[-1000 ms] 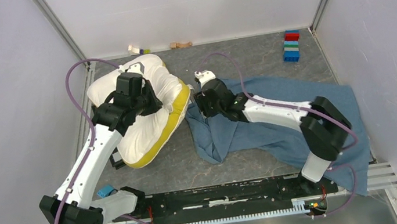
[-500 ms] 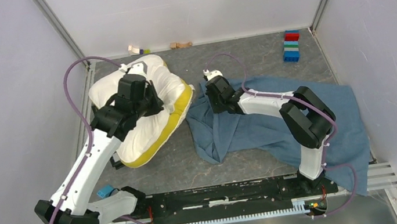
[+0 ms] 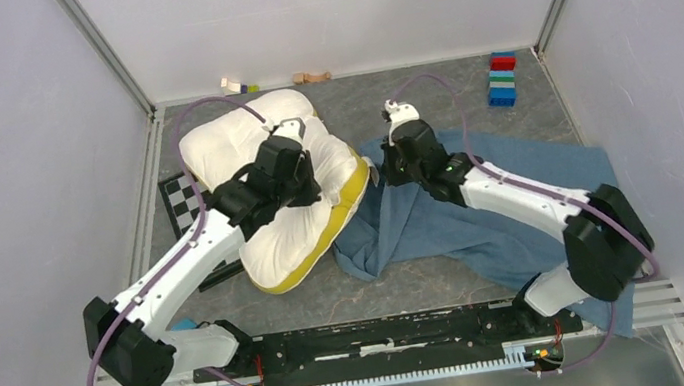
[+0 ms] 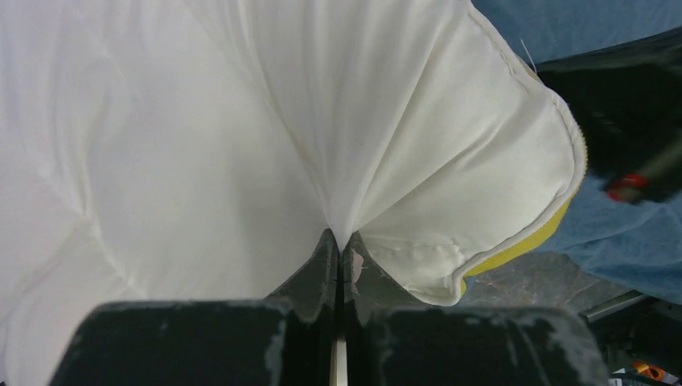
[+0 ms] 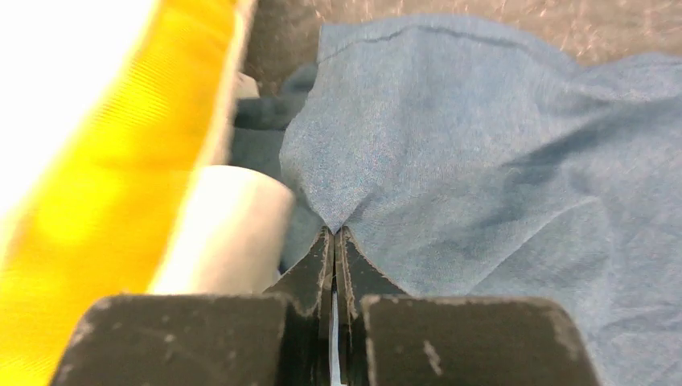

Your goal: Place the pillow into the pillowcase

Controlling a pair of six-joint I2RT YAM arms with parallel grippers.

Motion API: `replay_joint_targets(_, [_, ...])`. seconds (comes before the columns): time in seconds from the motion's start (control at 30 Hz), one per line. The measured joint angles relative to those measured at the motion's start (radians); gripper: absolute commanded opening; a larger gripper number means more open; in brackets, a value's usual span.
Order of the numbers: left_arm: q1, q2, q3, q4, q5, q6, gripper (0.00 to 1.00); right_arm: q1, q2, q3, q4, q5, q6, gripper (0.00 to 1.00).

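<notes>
The cream-white pillow [image 3: 241, 147] with its yellow band [image 3: 351, 198] lies left of centre, its right edge touching the dusty-blue pillowcase [image 3: 430, 236]. My left gripper [image 3: 301, 181] sits on top of the pillow. In the left wrist view that gripper [image 4: 338, 241] is shut on a pinched fold of the pillow [image 4: 201, 145]. My right gripper [image 3: 391, 168] is at the pillowcase's left edge, close to the pillow's band. The right wrist view shows it [image 5: 334, 232] shut on a pinch of the pillowcase [image 5: 482, 161], with the yellow band [image 5: 104, 161] blurred at left.
A stack of coloured bricks [image 3: 502, 80] stands at the back right. Small toys [image 3: 237, 84] and a wooden piece [image 3: 312, 77] lie along the back wall. A checkerboard card [image 3: 180, 204] shows left of the pillow. Cage walls enclose three sides.
The left gripper has dragged the pillow to the right, up against the pillowcase, uncovering the checkerboard. The right gripper moved right and back and went from open to shut on the pillowcase's edge.
</notes>
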Motion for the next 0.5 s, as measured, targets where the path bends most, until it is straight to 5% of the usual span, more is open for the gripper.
replay_joint_targets(0.5, [-0.023, 0.187, -0.069, 0.169, 0.058, -0.015, 0.02, -0.005, -0.231, -0.118, -0.014, -0.057, -0.024, 0.0])
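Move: The left hand holds the pillow. The pillowcase's mouth lies about 12 cm to its right, 2 cm back and roughly 12 cm below; the checkered board is some 22 cm to its left, 2 cm back and 17 cm down. From the right hand, which already pinches the pillowcase's rim, the pillow's leading corner is about 5 cm left, 3 cm ahead and slightly higher, while the mouth lies 5 cm left, 2 cm back and 4 cm lower. Down and to the right goes the left hand, sinking about 6.5 cm and keeping its pinch on the pillow, to bring the leading corner down to the pillowcase's mouth. Meanwhile the right hand, fingers still shut on the rim, lifts it and draws it back towards the base, some 3.5 cm each way, beside the corner. ##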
